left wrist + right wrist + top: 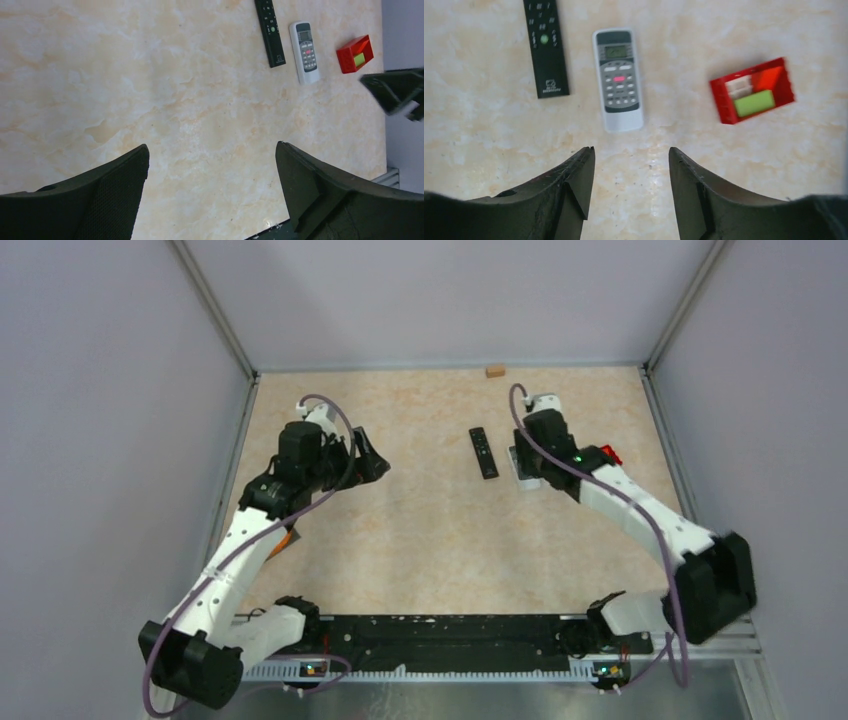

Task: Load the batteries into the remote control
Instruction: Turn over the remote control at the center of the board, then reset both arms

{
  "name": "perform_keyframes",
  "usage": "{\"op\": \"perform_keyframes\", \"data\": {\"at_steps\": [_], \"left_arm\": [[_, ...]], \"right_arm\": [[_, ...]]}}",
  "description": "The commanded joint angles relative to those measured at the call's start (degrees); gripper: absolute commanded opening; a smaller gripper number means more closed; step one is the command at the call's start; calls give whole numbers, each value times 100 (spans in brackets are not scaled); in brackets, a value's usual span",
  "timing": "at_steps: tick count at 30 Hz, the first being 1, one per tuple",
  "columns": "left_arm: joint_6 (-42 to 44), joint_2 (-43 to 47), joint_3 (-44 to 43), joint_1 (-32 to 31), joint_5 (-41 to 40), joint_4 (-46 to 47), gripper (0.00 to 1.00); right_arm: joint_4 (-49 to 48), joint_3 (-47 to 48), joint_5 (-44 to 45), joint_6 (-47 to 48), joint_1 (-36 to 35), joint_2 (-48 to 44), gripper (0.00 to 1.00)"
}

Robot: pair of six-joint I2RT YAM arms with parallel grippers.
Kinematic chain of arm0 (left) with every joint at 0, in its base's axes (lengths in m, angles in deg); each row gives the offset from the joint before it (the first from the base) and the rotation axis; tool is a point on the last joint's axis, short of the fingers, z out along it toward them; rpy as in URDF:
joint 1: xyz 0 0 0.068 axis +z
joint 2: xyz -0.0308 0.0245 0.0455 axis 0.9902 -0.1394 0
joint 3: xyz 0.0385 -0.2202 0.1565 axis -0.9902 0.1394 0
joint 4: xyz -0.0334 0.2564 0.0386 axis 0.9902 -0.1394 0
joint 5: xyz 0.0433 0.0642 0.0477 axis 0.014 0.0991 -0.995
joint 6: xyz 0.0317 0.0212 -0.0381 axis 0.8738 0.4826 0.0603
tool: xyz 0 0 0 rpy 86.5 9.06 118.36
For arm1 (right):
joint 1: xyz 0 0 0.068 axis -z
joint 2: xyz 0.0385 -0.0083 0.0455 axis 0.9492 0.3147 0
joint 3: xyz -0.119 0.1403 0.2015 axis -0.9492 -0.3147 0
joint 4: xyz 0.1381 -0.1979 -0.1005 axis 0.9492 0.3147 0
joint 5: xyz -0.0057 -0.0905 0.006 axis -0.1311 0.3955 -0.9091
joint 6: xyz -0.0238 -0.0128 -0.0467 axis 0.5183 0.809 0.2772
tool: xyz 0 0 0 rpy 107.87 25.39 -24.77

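Two remotes lie side by side on the table: a slim black remote and a white remote with a small screen, face up. No batteries show in any view. My right gripper hangs open above the table just short of the white remote's near end, with nothing between its fingers. Well left of both remotes, my left gripper stands wide open over bare table and holds nothing.
A small red tray with a yellow-green block inside sits right of the white remote. A small tan block rests at the back wall. Something orange lies under the left arm.
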Motion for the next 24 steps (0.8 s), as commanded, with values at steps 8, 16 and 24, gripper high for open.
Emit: {"op": "perform_keyframes", "data": {"at_steps": [8, 16, 24], "left_arm": [[494, 1174, -360, 18, -1479, -96, 99], [922, 1963, -420, 18, -2059, -386, 99], [1111, 2423, -361, 18, -2109, -410, 99]], "right_arm": [[-175, -948, 2042, 30, 12, -4764, 74], [410, -578, 2652, 119, 11, -6484, 93], [575, -429, 2801, 88, 12, -6850, 94]]}}
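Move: The white remote control lies buttons up, already free, about 6 cm ahead of the right hand, 1 cm to its left and 12 cm below. At that same table level, the black remote is some 10 cm ahead and 12 cm left of this hand, and the red box about 7 cm ahead and 16 cm right. From the left hand, the white remote control lies roughly 12 cm ahead, 34 cm right and 20 cm below. The white remote control is left behind as the right hand swings up about 24 cm, back and to the right some 18 cm each, rising fastest early and levelling off late; its fingers tip up about 55 degrees and spread nearly fully. The empty left hand also withdraws from it, up and left, then increasingly back, tilting upward with fingers still wide. ##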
